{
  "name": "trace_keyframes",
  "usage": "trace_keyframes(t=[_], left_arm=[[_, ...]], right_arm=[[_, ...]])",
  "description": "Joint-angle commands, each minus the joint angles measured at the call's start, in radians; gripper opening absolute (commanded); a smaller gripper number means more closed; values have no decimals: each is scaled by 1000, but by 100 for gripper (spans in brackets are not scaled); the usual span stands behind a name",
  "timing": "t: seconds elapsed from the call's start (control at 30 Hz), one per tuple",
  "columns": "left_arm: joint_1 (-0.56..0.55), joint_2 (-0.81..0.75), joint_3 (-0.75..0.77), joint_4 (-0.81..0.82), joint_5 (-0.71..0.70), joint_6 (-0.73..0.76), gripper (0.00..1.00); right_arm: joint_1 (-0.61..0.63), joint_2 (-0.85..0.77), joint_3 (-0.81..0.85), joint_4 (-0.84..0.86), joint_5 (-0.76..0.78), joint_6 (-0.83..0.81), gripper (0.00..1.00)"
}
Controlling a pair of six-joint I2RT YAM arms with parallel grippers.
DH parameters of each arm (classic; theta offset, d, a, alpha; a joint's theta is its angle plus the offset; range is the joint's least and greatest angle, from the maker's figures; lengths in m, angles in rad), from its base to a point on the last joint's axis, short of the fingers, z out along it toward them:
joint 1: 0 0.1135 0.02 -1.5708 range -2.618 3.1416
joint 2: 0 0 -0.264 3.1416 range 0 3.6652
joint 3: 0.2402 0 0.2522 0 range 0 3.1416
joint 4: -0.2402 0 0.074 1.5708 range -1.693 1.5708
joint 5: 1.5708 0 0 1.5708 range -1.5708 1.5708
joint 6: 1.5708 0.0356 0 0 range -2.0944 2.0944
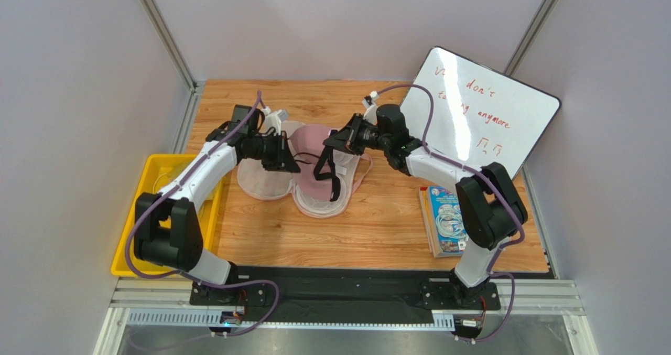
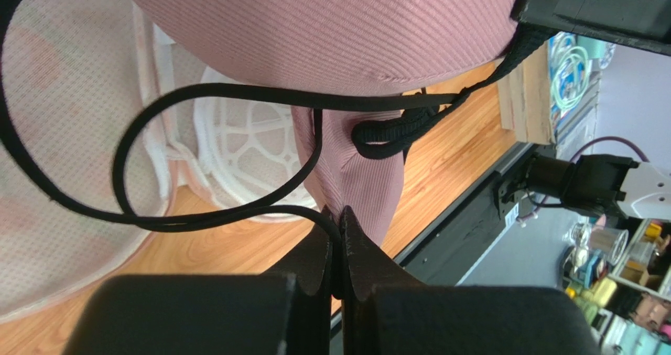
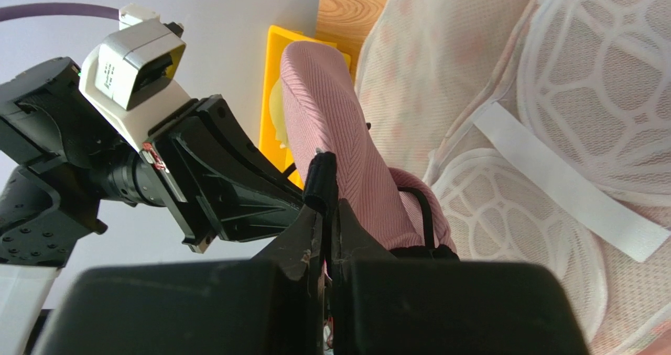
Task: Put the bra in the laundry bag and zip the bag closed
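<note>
The dusty-pink bra (image 1: 316,144) hangs stretched between both grippers above the open laundry bag (image 1: 266,180), whose two white mesh halves lie flat on the table. My left gripper (image 1: 288,155) is shut on the bra's left end; in the left wrist view its jaws (image 2: 340,217) pinch pink fabric and a thin black strap (image 2: 197,95), with the bra's cup (image 2: 331,32) above. My right gripper (image 1: 331,140) is shut on the bra's right end; the right wrist view has its jaws (image 3: 327,205) clamped on the black band and pink fabric (image 3: 339,127), and the bag's mesh (image 3: 551,95) below.
A yellow plastic bin (image 1: 157,188) sits at the table's left edge. A whiteboard (image 1: 480,111) with red writing leans at the back right. A book (image 1: 446,220) lies near the right arm's base. Grey walls close in on both sides.
</note>
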Motion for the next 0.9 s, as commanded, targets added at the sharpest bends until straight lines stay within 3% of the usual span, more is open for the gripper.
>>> trace_keyframes(t=[0.0,0.3,0.87], left_arm=[[14,50,70,-72,4,81,0],[39,182,125,-153,-12,161,0],[40,362,257,-189,-75,174,0]], right_arm=[[-5,43,38,104,-15,-22,0],[-21,112,56,-31,90,15,0],[-78,262,115,-35,46,-31,0]])
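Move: My right hand, holding the bra's black band, is above the laundry bag's tray half, whose middle lies about 2 cm ahead and 17 cm below. From my left hand, holding the thin black strap, that middle is about 7 cm ahead, 6 cm right and 14 cm down. The open lid half lies roughly 15 cm to the left of the tray's middle and 3 cm farther out; the bag's pink handle is some 9 cm to the right of it, level with it. I lower the bra with both hands onto the open bag, my right sinking about 10 cm and my left about 7, while both ease forward a few centimetres and spread roughly 4 cm farther apart. Both grippers stay shut on the bra's straps, and my fingers tip some 15 degrees more steeply down. ##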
